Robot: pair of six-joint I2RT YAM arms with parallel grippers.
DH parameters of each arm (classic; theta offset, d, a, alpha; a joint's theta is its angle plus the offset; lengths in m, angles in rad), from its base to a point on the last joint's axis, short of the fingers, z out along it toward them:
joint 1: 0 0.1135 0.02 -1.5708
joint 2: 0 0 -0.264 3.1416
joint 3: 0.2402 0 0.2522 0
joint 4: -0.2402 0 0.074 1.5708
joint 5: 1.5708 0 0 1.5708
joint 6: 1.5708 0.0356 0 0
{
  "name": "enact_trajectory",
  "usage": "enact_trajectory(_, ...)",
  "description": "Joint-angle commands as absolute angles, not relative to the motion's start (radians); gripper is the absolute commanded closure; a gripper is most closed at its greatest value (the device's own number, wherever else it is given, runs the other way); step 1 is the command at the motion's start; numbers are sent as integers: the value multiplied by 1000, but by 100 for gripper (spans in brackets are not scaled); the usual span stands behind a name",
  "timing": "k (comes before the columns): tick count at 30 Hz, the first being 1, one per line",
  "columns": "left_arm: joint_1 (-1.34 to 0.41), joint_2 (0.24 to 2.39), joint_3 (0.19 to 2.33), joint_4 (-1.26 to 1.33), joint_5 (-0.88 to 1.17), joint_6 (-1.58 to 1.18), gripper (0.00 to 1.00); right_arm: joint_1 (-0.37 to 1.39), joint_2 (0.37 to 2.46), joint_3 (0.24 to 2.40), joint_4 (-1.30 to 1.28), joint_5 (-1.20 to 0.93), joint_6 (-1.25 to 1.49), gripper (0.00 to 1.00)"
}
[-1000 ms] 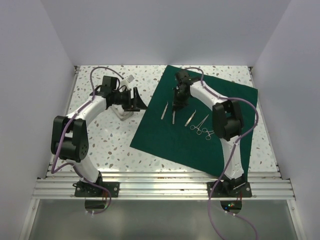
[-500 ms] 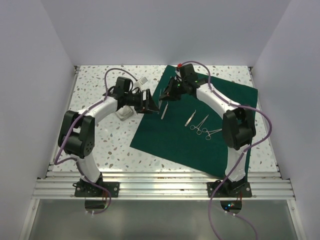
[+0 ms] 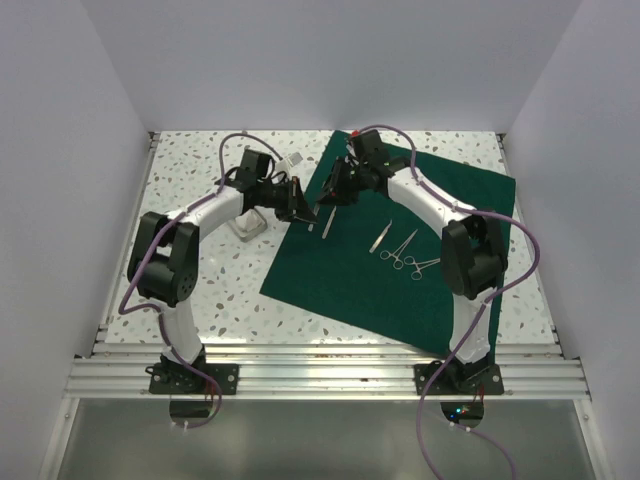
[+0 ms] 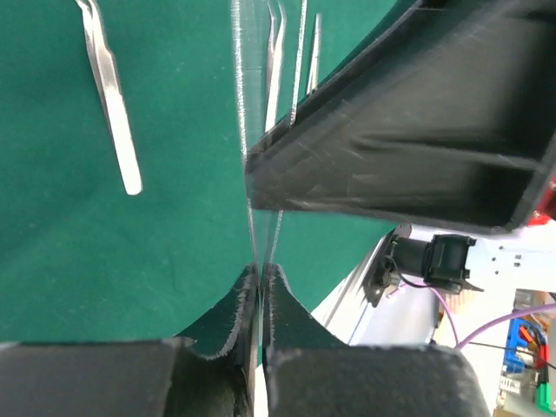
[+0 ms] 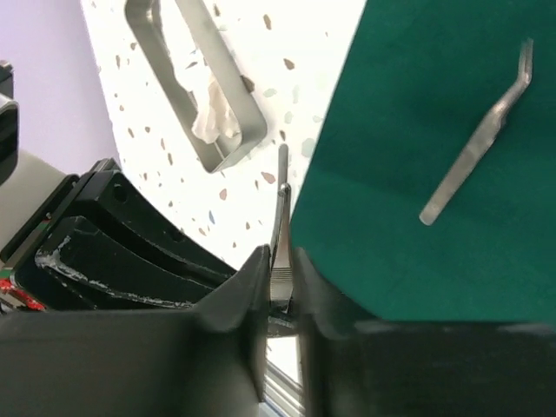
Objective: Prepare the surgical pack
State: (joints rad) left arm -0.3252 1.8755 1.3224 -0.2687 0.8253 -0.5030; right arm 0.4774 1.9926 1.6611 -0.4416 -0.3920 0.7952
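The surgical pack, a dark green drape [image 3: 340, 280], lies spread flat right of centre. Above its left edge my two grippers meet tip to tip. The left gripper [image 3: 303, 205] is shut on thin steel tweezers [image 4: 254, 217], whose blades run out from between its jaws [image 4: 259, 269]. From the other side, the right gripper [image 3: 330, 193] is opening to let go of the same tweezers [image 5: 281, 221] at the ribbed part with the tip sticking out ahead. In the left wrist view a black right finger [image 4: 400, 148] crosses close above.
Another pair of tweezers [image 3: 325, 222] lies on the drape under the grippers. Angled tweezers [image 3: 381, 236] and ring-handled forceps [image 3: 403, 248] lie further right. A small steel tray [image 3: 248, 226] with white gauze [image 5: 213, 122] sits on the speckled table left of the drape.
The right gripper lifted tweezers off the drape and carried them left. The left arm swung right to meet it, and its jaws went from open to shut on those tweezers.
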Motion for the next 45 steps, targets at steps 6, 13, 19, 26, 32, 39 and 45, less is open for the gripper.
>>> enact_trajectory(6, -186, 1873, 1408, -500, 511, -430, 100, 416, 2000, 1922, -880, -75, 649, 33)
enact_trajectory(13, -80, 1864, 1434, -613, 227, -515, 100, 336, 1921, 1764, -853, -80, 629, 31)
enact_trajectory(19, -78, 1875, 1431, -643, 115, -627, 100, 330, 1956, 1772, -854, -127, 620, 31)
enact_trajectory(26, -55, 1891, 1430, -640, 92, -693, 100, 330, 1957, 1747, -841, -146, 609, 31)
enact_trajectory(32, -52, 1956, 1468, -623, 169, -699, 100, 330, 1963, 1732, -830, -169, 607, 31)
enact_trajectory(39, -52, 1983, 1496, -623, 206, -696, 72, 331, 2000, 1736, -810, -192, 633, 31)
enact_trajectory(45, -52, 1933, 1450, -618, 207, -672, 51, 368, 2071, 1767, -769, -210, 689, 31)
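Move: The tray's middle lies about 20 cm to the left of the left hand, some 9 cm ahead and 10 cm lower. The bent tweezers on the cloth are about 5 cm ahead and 4 cm right of that hand. From the right hand, the bent tweezers lie level with it, 4 cm to the right and 12 cm down. The second tweezers lie 15 cm right and 4 cm back, the scissors 20 cm right and 9 cm back. Open the right fingers to leave the tweezers in the left gripper's closed fingers, then bring the right hand some 12 cm right, over and past the bent tweezers, drifting slightly back left and sinking at the end. Swing the left gripper about 19 cm left, lower and forward, turning counter-clockwise until it points steeply down into the tray, then open it to let go. ##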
